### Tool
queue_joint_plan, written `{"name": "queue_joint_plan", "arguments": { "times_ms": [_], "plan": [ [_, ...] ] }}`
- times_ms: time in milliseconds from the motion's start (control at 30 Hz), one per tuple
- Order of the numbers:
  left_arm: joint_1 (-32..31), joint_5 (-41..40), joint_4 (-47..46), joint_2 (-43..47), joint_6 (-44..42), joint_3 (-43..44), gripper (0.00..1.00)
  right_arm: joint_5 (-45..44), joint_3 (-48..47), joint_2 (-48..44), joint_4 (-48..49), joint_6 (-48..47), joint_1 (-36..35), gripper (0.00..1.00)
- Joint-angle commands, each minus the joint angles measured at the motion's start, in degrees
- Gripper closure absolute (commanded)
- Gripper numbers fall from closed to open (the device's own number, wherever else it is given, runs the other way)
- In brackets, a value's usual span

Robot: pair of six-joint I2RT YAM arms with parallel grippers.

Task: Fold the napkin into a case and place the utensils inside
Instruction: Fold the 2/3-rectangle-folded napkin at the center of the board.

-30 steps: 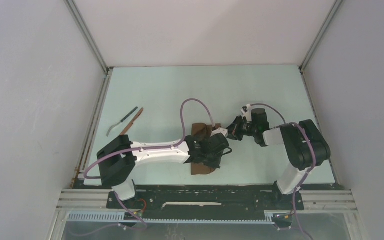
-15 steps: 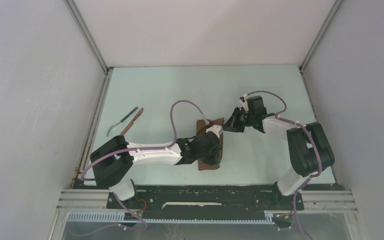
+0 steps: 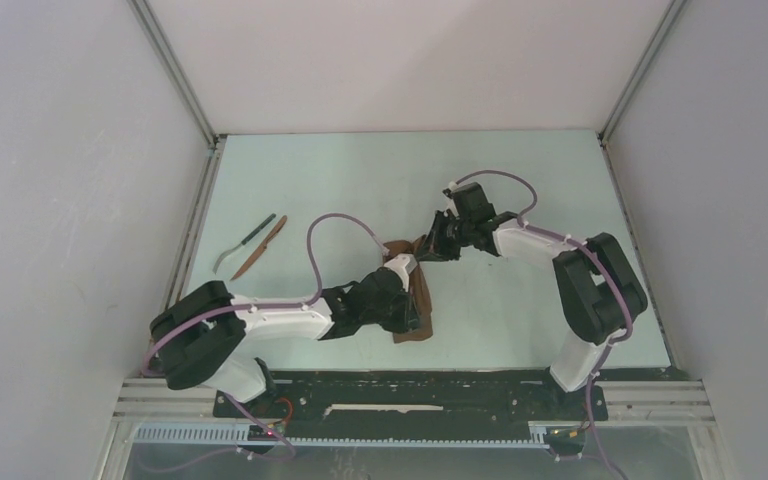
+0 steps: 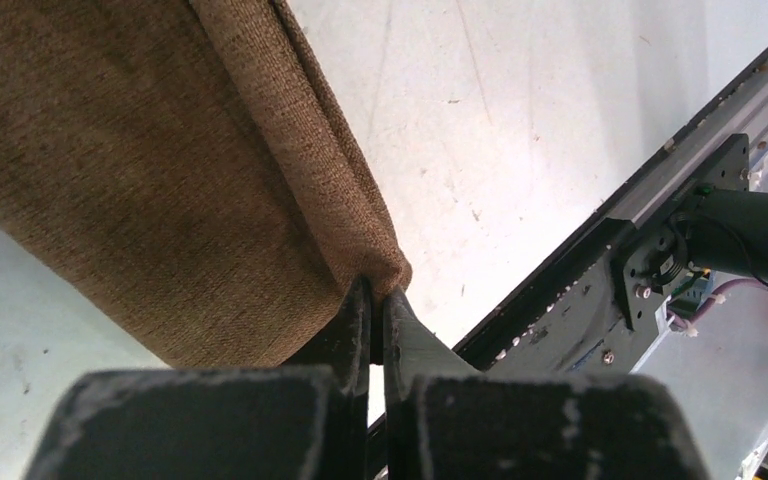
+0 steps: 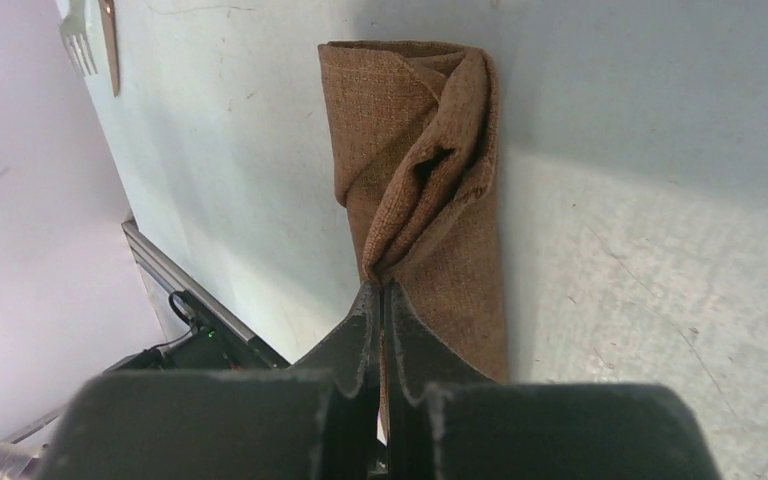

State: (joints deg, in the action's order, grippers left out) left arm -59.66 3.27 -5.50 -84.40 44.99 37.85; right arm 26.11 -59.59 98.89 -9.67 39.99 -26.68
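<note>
The napkin is a long, narrow dark brown fold lying mid-table, and both grippers grip it. My left gripper is shut on its near corner, where the doubled edge of the napkin bunches at the fingertips. At the far end, my right gripper is shut on a pinched ridge of the napkin, and the cloth rises in a crease to the gripper. The utensils lie apart at the far left: a fork and a reddish-brown knife, also seen as the fork and knife.
A metal rail runs along the table's near edge, close behind the napkin's near end. Grey walls close in the left, right and back. The left arm's purple cable loops over the table between the utensils and the napkin.
Both grippers have moved left with the napkin held between them. The right arm has stretched further out. The cloth now lies narrower and further left.
</note>
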Motion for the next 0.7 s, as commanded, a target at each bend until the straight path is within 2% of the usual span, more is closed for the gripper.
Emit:
{"name": "queue_joint_plan", "arguments": {
  "times_ms": [0,333,667],
  "plan": [
    [0.84,4.49,-3.01,2.62,-0.92,-2.6,1.0,-2.7,-4.67,2.63,0.7,2.32,-1.98,1.0],
    [1.46,5.99,-4.63,6.26,-2.59,-7.97,0.99,-3.51,-9.08,4.88,0.46,4.98,-6.21,1.0],
    [4.0,7.72,-7.7,8.14,-1.27,-13.8,0.95,-3.44,-10.27,8.44,5.08,10.12,-8.9,1.0]
  ]
}}
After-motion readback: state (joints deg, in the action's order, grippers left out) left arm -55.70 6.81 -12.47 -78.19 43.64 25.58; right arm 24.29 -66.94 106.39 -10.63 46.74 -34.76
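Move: The napkin's left long edge, where the pinched flap is being taken, lies about 5 cm left of the left hand and level with it, and 9 cm left of the right hand, level too; the cloth on the board is some 4 cm below the left hand, 6 below the right. The near left corner is about 5 cm left and 4 back of the left hand. The far left corner is about 9 cm left and 4 forward of the right hand. The napkin's raised flap stays pinched at both ends, near the body by the left hand and farther out by the right, and both carry it to the left together, towards the left long edge. The right hand travels about 6 cm, drifting slightly back and ending a little lower; the left goes about 4 cm and sinks about 2, mostly late. Both grippers stay shut, wrists nearly unturned. ##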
